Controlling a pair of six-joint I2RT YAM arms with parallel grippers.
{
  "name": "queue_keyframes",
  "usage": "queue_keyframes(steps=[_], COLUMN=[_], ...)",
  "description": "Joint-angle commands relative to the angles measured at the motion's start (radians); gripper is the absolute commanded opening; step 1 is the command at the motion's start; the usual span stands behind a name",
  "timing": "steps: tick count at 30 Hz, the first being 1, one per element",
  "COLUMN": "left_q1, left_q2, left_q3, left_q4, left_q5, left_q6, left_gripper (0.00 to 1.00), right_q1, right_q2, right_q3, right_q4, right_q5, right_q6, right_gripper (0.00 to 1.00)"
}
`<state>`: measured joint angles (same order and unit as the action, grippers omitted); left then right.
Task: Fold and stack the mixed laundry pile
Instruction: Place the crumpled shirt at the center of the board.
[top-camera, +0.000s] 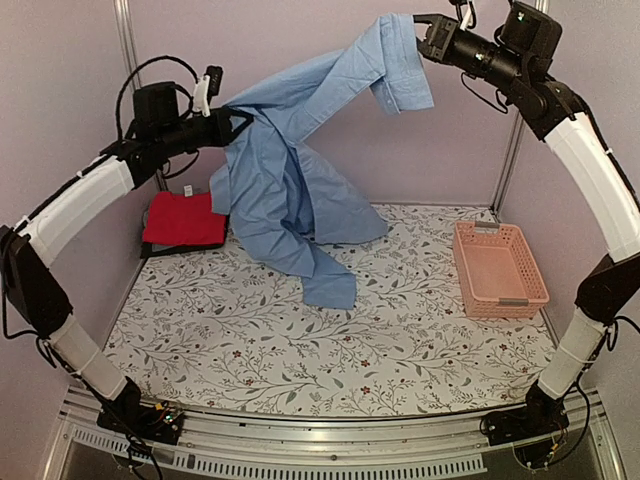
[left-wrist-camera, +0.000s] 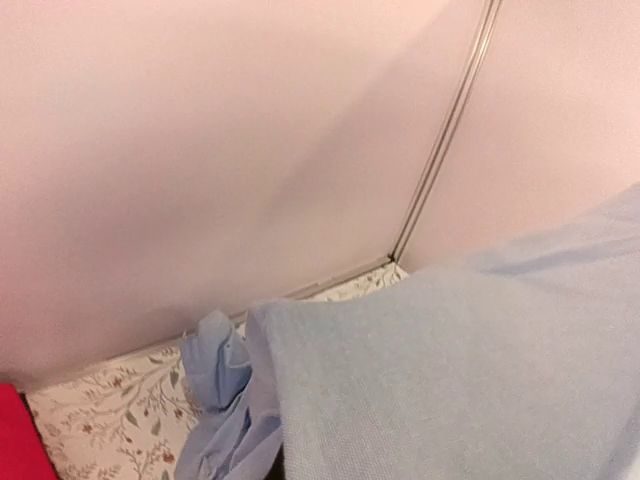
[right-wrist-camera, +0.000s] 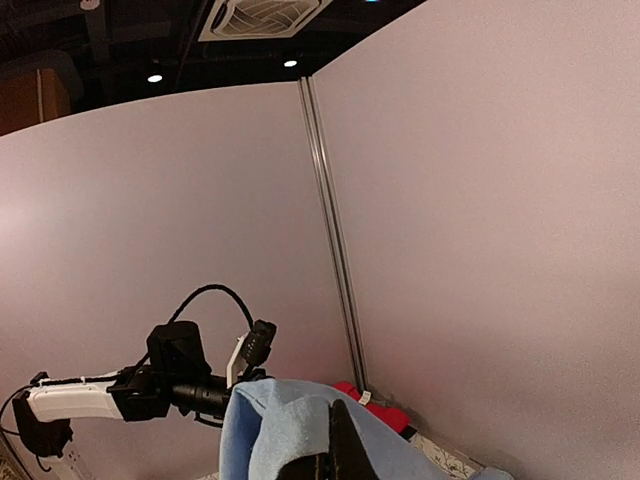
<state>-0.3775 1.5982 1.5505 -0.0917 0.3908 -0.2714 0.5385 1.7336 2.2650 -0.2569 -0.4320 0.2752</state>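
A light blue shirt (top-camera: 290, 170) hangs stretched between my two raised grippers, and its lower end trails on the floral tablecloth (top-camera: 300, 350). My left gripper (top-camera: 240, 120) is shut on one bunched edge of it at the back left. High at the back right, my right gripper (top-camera: 420, 35) is shut on a sleeve end. In the left wrist view the shirt (left-wrist-camera: 450, 380) hides the fingers. The right wrist view has the shirt (right-wrist-camera: 280, 430) draped round a dark fingertip (right-wrist-camera: 345, 450). A folded red garment (top-camera: 185, 218) lies at the back left.
A pink slatted basket (top-camera: 498, 268) stands on the right side of the table. Pale walls close the back and both sides. A dark item (top-camera: 150, 248) lies partly under the red garment. My left arm (right-wrist-camera: 170, 385) shows in the right wrist view.
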Motion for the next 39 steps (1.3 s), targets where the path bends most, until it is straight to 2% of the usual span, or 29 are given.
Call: queue_keyframes(steps=[1,3,7,11,14,18,22,25,27,30,32,37,39], left_q1=[0.008,0.001,-0.005,-0.026,-0.123,-0.287,-0.445,-0.501,-0.503,-0.469,-0.399,-0.147,-0.053], left_q2=[-0.085,-0.118,-0.193,-0.125,-0.043,0.066,0.225,0.317,0.321,0.254,0.162,-0.188,-0.284], left_q3=[0.231,0.315,0.377,0.510,0.587,0.646,0.856,0.981,0.988,0.915,0.767,0.072,-0.174], left_q4=[-0.177,-0.169,-0.098,-0.149,-0.210,-0.195,-0.159,-0.035,0.052,0.094,0.140,0.304,0.272], left_q5=[-0.057,-0.059,-0.081,0.039,0.109,0.185,0.226,0.269,0.271,0.247,0.245,0.287,0.285], left_q6=[0.046,0.067,0.073,0.014,0.010,-0.028,-0.078,-0.160,-0.200,-0.206,-0.256,-0.451,-0.481], left_gripper=[0.00,0.00,0.00,0.00,0.00,0.00,0.00,0.00,0.00,0.00,0.00,0.00,0.00], right_q1=[-0.008,-0.008,-0.008,-0.015,-0.063,-0.124,-0.161,-0.165,-0.166,-0.166,-0.165,-0.126,-0.054], right_q2=[-0.021,-0.011,-0.006,-0.050,-0.095,-0.187,-0.279,-0.332,-0.347,-0.343,-0.316,-0.181,-0.099], right_q3=[-0.007,-0.009,-0.037,-0.095,-0.137,-0.210,-0.255,-0.268,-0.268,-0.264,-0.248,-0.233,-0.201], right_q4=[0.139,0.178,0.247,0.223,0.191,0.183,0.169,0.172,0.183,0.216,0.230,0.330,0.347], right_q5=[-0.050,-0.086,-0.179,-0.126,-0.072,0.009,0.129,0.206,0.229,0.216,0.174,-0.009,-0.051], right_q6=[0.072,0.116,0.200,0.180,0.162,0.121,0.062,0.019,0.013,0.016,0.041,0.181,0.207], right_gripper=[0.00,0.00,0.00,0.00,0.00,0.00,0.00,0.00,0.00,0.00,0.00,0.00,0.00])
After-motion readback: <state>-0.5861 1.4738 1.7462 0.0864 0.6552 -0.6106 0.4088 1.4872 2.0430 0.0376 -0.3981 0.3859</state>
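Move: The crumpled shirt already hangs from both closed hands. Its goal, the centre of the board, lies some 12 cm back, 20 cm right and 40 cm below the left hand; from the right hand it is about 5 cm back, 15 cm left and 60 cm down. The red folded stack is roughly 18 cm ahead, 28 cm left and 36 cm below the left hand. The empty basket stands some 33 cm right, 4 cm ahead and 55 cm below the right hand. Keeping the shirt pinched, the left hand hoists it about 25 cm while drawing back and tipping up some 30 degrees, then sweeps right with a clockwise turn, sinking a little, and swings back left at the end. The right hand, also still gripping, stays nearly in place at first, then swings about 15 cm right, rising and drawing back, before it too starts back left, in a sideways shake of the hanging cloth. ##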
